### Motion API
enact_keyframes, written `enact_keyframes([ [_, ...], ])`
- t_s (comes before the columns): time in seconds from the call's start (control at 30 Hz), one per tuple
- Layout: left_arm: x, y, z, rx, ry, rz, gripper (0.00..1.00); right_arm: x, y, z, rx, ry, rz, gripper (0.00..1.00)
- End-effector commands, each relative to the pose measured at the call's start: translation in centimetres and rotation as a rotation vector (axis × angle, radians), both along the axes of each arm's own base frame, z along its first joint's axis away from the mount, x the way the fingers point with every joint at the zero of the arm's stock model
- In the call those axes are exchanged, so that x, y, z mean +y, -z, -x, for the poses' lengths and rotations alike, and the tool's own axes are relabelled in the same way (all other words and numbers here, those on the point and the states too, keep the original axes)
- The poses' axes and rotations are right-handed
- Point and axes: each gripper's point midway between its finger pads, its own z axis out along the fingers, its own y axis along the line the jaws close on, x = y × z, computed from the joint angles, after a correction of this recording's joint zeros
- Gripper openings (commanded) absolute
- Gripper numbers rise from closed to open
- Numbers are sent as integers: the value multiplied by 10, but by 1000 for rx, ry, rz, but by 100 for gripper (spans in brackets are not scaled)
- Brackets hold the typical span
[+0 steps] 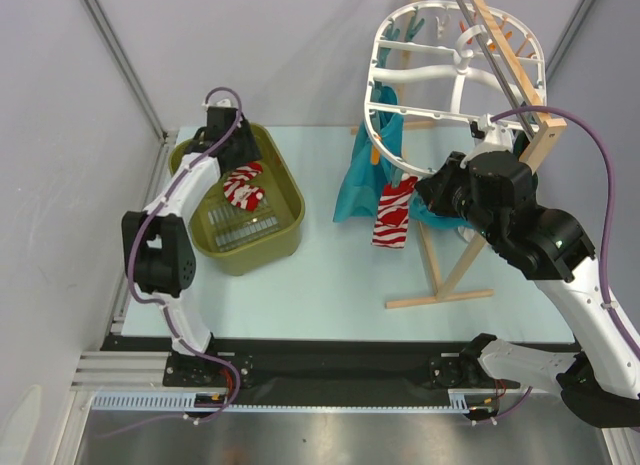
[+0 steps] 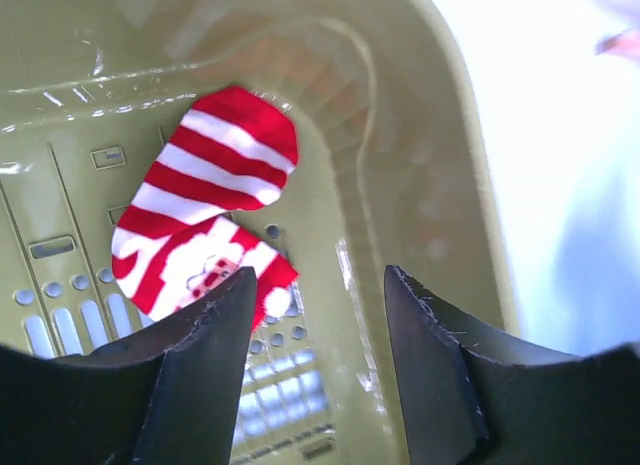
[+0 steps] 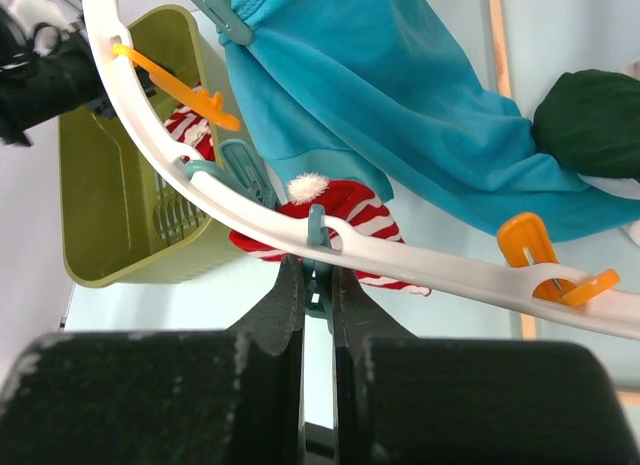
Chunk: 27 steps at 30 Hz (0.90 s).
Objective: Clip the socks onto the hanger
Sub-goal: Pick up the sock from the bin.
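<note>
One red-and-white striped sock (image 1: 243, 186) (image 2: 205, 210) lies on the floor of the olive-green basket (image 1: 275, 150). My left gripper (image 1: 218, 135) (image 2: 320, 285) hangs open well above this sock, holding nothing. A second striped sock (image 1: 393, 213) (image 3: 350, 210) hangs under the rim of the white hanger (image 1: 455, 70) (image 3: 440, 265). My right gripper (image 1: 428, 190) (image 3: 318, 275) is shut on a teal clip (image 3: 318, 247) at the rim, right where that sock hangs. Whether the clip's mouth bites the sock is hidden by the rim.
A teal cloth (image 1: 357, 180) (image 3: 400, 95) and a dark green cloth (image 3: 590, 120) hang from the hanger next to the sock. Orange clips (image 3: 530, 245) sit along the rim. The wooden stand (image 1: 440, 275) carries the hanger at the right. The basket wall (image 2: 420, 185) rises close on my left gripper's right.
</note>
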Motion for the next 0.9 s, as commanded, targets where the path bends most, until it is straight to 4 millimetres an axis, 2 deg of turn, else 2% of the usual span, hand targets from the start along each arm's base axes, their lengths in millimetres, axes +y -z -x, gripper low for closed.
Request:
enact_keyframes([
  [0.0, 16, 45, 10, 166, 33, -158, 60, 3, 8, 5, 40, -20, -9, 0],
  [0.17, 19, 69, 16, 223, 43, -198, 52, 3, 8, 5, 39, -16, -7, 0],
  [0.4, 19, 104, 18, 295, 59, -216, 55, 4, 9, 5, 42, -19, -14, 0],
  [0.5, 19, 113, 16, 306, 65, -225, 55, 5, 10, 5, 47, -21, -11, 0],
  [0.7, 21, 124, 13, 325, 67, -242, 43, 4, 11, 5, 50, -17, -4, 0],
  [0.73, 21, 123, 11, 318, 66, -245, 32, 3, 11, 5, 50, -16, -4, 0],
  [0.8, 21, 117, 7, 300, 68, -252, 27, 3, 9, 5, 46, -15, -9, 0],
  [0.83, 21, 110, 4, 284, 66, -255, 19, 3, 10, 6, 46, -16, -7, 0],
  [0.87, 21, 101, 2, 266, 65, -251, 16, 2, 9, 6, 44, -15, -6, 0],
])
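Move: Almost straight below the left hand, some 14 cm down and 2 cm to its left, the striped sock lies folded on the bin floor. The bin's middle is about 3 cm back and 5 cm left of the left hand, and the slotted patch of its floor some 9 cm back and 3 cm left. From the right hand, the sock is roughly 25 cm ahead, 38 cm to the left and 35 cm lower. Sinking about 13 cm into the bin towards the sock, quickly at first and then slower, the left hand eases back and to its left by some 2 cm each and tips about 20 degrees so its half-open fingers point more steeply down. At the bottom it stops and the fingers close most of the way on the sock's near half, by the white plush face. ##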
